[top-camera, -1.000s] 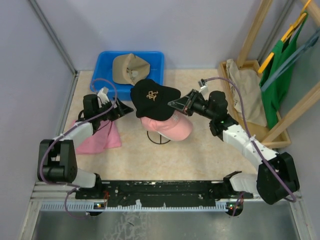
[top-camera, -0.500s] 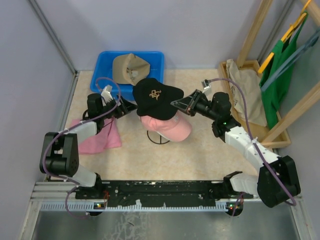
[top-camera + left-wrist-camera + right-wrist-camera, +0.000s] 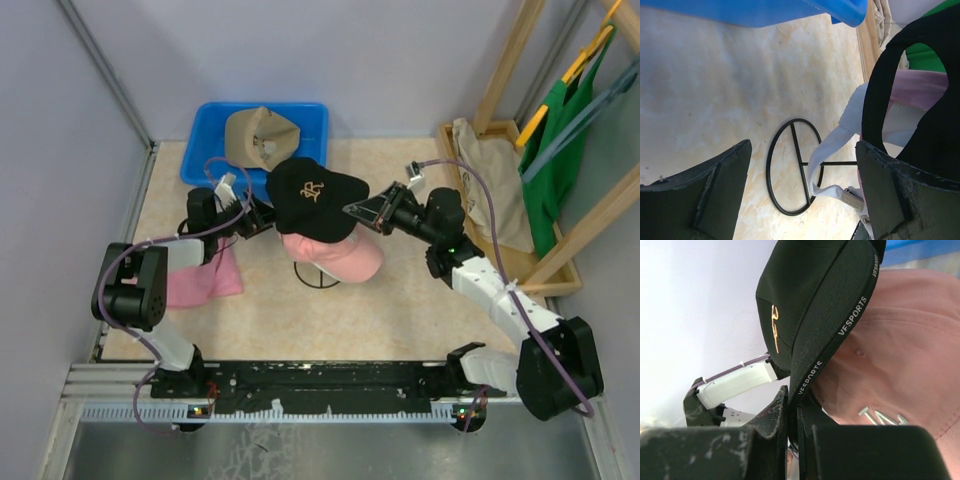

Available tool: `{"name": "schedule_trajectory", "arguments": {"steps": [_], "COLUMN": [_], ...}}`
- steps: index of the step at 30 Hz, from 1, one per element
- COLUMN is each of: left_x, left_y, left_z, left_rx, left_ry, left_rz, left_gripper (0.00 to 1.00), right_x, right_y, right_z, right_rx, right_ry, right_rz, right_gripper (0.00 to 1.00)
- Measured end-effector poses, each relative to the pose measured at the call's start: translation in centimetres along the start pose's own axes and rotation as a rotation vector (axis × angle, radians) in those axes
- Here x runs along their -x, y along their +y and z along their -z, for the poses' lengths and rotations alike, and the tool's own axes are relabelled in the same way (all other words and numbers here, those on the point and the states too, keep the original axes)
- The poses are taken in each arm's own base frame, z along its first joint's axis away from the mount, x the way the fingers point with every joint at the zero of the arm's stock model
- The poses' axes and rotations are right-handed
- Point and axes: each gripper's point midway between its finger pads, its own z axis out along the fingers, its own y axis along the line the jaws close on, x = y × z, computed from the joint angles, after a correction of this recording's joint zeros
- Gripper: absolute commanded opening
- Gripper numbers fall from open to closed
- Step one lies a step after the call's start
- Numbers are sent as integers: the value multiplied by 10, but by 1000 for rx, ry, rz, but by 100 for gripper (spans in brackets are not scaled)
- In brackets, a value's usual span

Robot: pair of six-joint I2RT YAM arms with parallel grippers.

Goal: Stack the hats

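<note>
A black cap (image 3: 310,195) with a gold logo sits tilted over a pink cap (image 3: 340,258) on a wire stand (image 3: 318,279). My right gripper (image 3: 360,212) is shut on the black cap's edge (image 3: 810,305), just above the pink cap (image 3: 900,355). My left gripper (image 3: 262,218) is open at the black cap's rear; in the left wrist view its jaws (image 3: 800,192) stand wide apart, with the black cap's back opening (image 3: 875,100) by the right finger. A white strap (image 3: 827,150) hangs beneath the pink fabric. A tan cap (image 3: 258,135) lies in the blue bin (image 3: 200,150).
A flat pink cloth (image 3: 195,280) lies under the left arm. A wooden rack (image 3: 505,75) at the right holds a beige garment (image 3: 490,185) and green bags (image 3: 560,140). Grey walls close off the left and back.
My left gripper has moved right, up to the black cap's rear edge. The black cap has shifted slightly right over the pink cap, still in my right gripper.
</note>
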Motion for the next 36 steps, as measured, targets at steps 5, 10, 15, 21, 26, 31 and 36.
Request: {"name": "schedule_trajectory", "arguments": {"steps": [5,10,15,21,26,31,36], "left_x": [-1,-2,-3,-5,-9,-21,-26], "left_y": [-9,-16,-18,-19,-17,-6,1], "left_z": [-6,-7,-7,-6,-5,-1,5], "left_rx": [-41,-70,-79,-88,-86,-59,-34], "left_ry": [7,13,22,32,42,68,79], "left_rz": [2,-13,-16,-27,-34,-22,-8], "left_gripper": [89,84,77,68,52,35,34], "right_x": [-5,-16,-23,-24,-18,-17,-16], "right_y": [-5,-17,-30,-45,-53,-66,-70], "right_z": [6,19,32,45,50,49,44], "right_rx": [-8,-25,-45,-66,-77,-97,-89], "right_ry": [0,-8,-29,-62,-68,-35,-5], "right_rz": [-6,-19,-32,-55,-65,-82,-72], "right_gripper": [0,0,0,0,0,0,0]}}
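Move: My right hand has the black cap by its brim, the cap's middle about 8 cm to the left, 3 cm ahead and 2 cm lower. The pink cap on the wire stand, where it must go, is some 9 cm below that hand, 4 cm left and 3 cm back; the stand's middle lies roughly 6 cm left, 1 cm back and 20 cm down. From my open left hand, the black cap is about 9 cm right, 5 cm back and 14 cm up. Keeping the black brim pinched, I bring my right hand down about 7 cm onto the pink cap, drawing it back and then a little forward while it shifts some 4 cm right, with a slight downward tip. My left hand edges right and up beside the cap's rear strap, then draws back about 2 cm and sinks as its fingers close most of the way, with no grip on the cap to be seen. ##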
